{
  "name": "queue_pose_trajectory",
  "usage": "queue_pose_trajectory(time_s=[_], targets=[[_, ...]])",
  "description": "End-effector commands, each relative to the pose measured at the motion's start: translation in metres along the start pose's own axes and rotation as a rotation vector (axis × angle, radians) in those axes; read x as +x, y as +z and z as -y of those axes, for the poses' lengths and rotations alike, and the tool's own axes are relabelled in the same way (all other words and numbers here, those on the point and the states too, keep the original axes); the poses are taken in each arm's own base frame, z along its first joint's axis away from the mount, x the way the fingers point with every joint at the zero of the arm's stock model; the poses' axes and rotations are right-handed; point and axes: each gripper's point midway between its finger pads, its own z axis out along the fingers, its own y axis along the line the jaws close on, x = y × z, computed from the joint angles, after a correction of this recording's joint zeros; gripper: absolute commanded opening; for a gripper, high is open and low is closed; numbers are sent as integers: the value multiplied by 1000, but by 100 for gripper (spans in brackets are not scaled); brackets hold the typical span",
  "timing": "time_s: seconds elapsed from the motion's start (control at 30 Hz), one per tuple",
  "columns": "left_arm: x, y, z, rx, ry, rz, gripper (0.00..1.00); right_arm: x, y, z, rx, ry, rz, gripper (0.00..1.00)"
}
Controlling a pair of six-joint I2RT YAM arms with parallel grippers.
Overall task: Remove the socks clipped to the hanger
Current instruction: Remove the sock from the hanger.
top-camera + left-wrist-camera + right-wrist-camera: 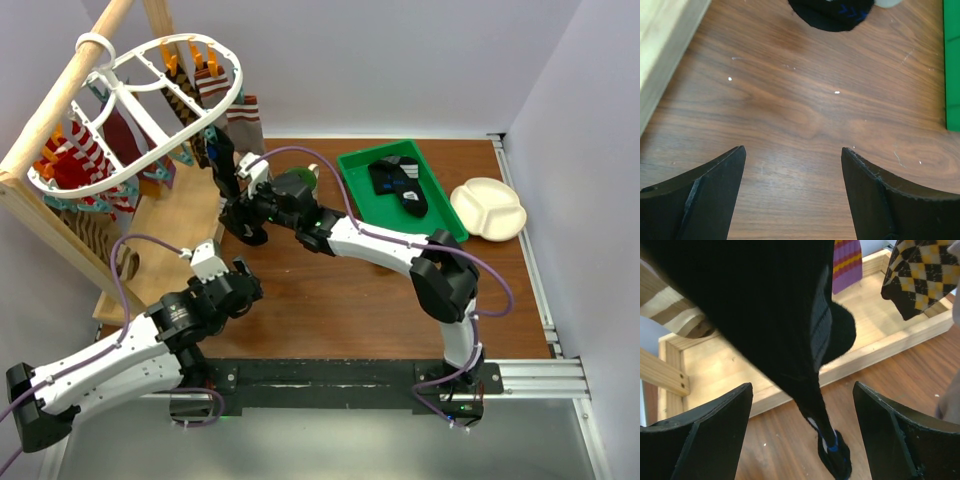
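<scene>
The white oval hanger (160, 42) hangs from a wooden pole at the back left, with socks clipped round it: red-and-white striped (75, 160), brown striped (243, 120), black-and-tan checkered (925, 270) and purple striped (847, 262). A black sock (770, 315) hangs down between the fingers of my right gripper (803, 384), and its toe is above the table. That gripper (233, 206) is open, with both fingers clear of the fabric. My left gripper (793, 148) is open over bare wood, lower down near the frame's base (205, 255).
The wooden frame's base (875, 315) lies just behind the black sock and also shows in the left wrist view (662, 55). A green tray (350, 165) holding dark socks sits at the back right. Beside it is a white divided plate (488, 208).
</scene>
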Motion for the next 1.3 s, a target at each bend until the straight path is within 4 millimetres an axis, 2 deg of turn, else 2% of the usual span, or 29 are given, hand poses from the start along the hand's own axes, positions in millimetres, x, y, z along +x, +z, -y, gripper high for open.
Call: queue_pose_trajectory(time_s=[0.0,0.07,0.2,0.23,0.27,0.33,0.37,0.47,0.5,0.53,0.6,0.7,0.83,1.1,1.27], targets=[[-30,-8,3,-11,-35,102,83,-59,5,0,-24,-1,184,79],[-34,-10,5,-1,-30,115,83,-63,7,2,-25,12,209,74],[-41,-12,9,18,-16,136,83,-71,0,2,-38,18,245,38],[-42,-13,10,26,-4,139,83,-73,-2,1,-38,17,248,22],[-44,-15,11,41,-12,146,82,-80,-8,1,-38,10,256,16],[-47,-17,13,56,-6,154,82,-80,-16,1,-38,4,242,1],[-48,-18,14,69,-11,159,82,-93,-27,-1,-42,-13,260,0],[-47,-17,17,86,-3,159,82,-88,-44,-5,-63,-35,216,0],[-46,-17,19,96,-3,152,82,-96,-54,-10,-82,-49,217,0],[-45,-17,23,111,2,151,82,-90,-60,-15,-105,-56,180,0],[-45,-18,27,145,20,150,82,-95,-77,-20,-119,-78,174,0],[-50,-22,36,208,28,167,81,-84,-95,-27,-162,-103,123,0],[-57,-30,50,306,62,200,80,-78,-122,-48,-280,-123,67,0],[-68,-50,68,447,169,239,80,-56,-149,-83,-517,-152,-18,0],[-75,-62,78,516,189,264,80,-48,-155,-96,-626,-146,-43,0]])
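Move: The black sock hangs just beyond the right fingers, its middle about 2 cm ahead, 1 cm left and 2 cm lower. Its clip on the hanger sits some 8 cm ahead, 4 cm left and 14 cm above that hand; the striped sock about 12 cm ahead, 3 cm right, slightly higher; the green mug 8 cm ahead, 13 cm right, some 19 cm lower. From the left hand, the black sock is about 15 cm ahead, 4 cm left, 8 cm up. Right fingers pinch the black sock and pull back some 13 cm, right and up; open left hand rises. ##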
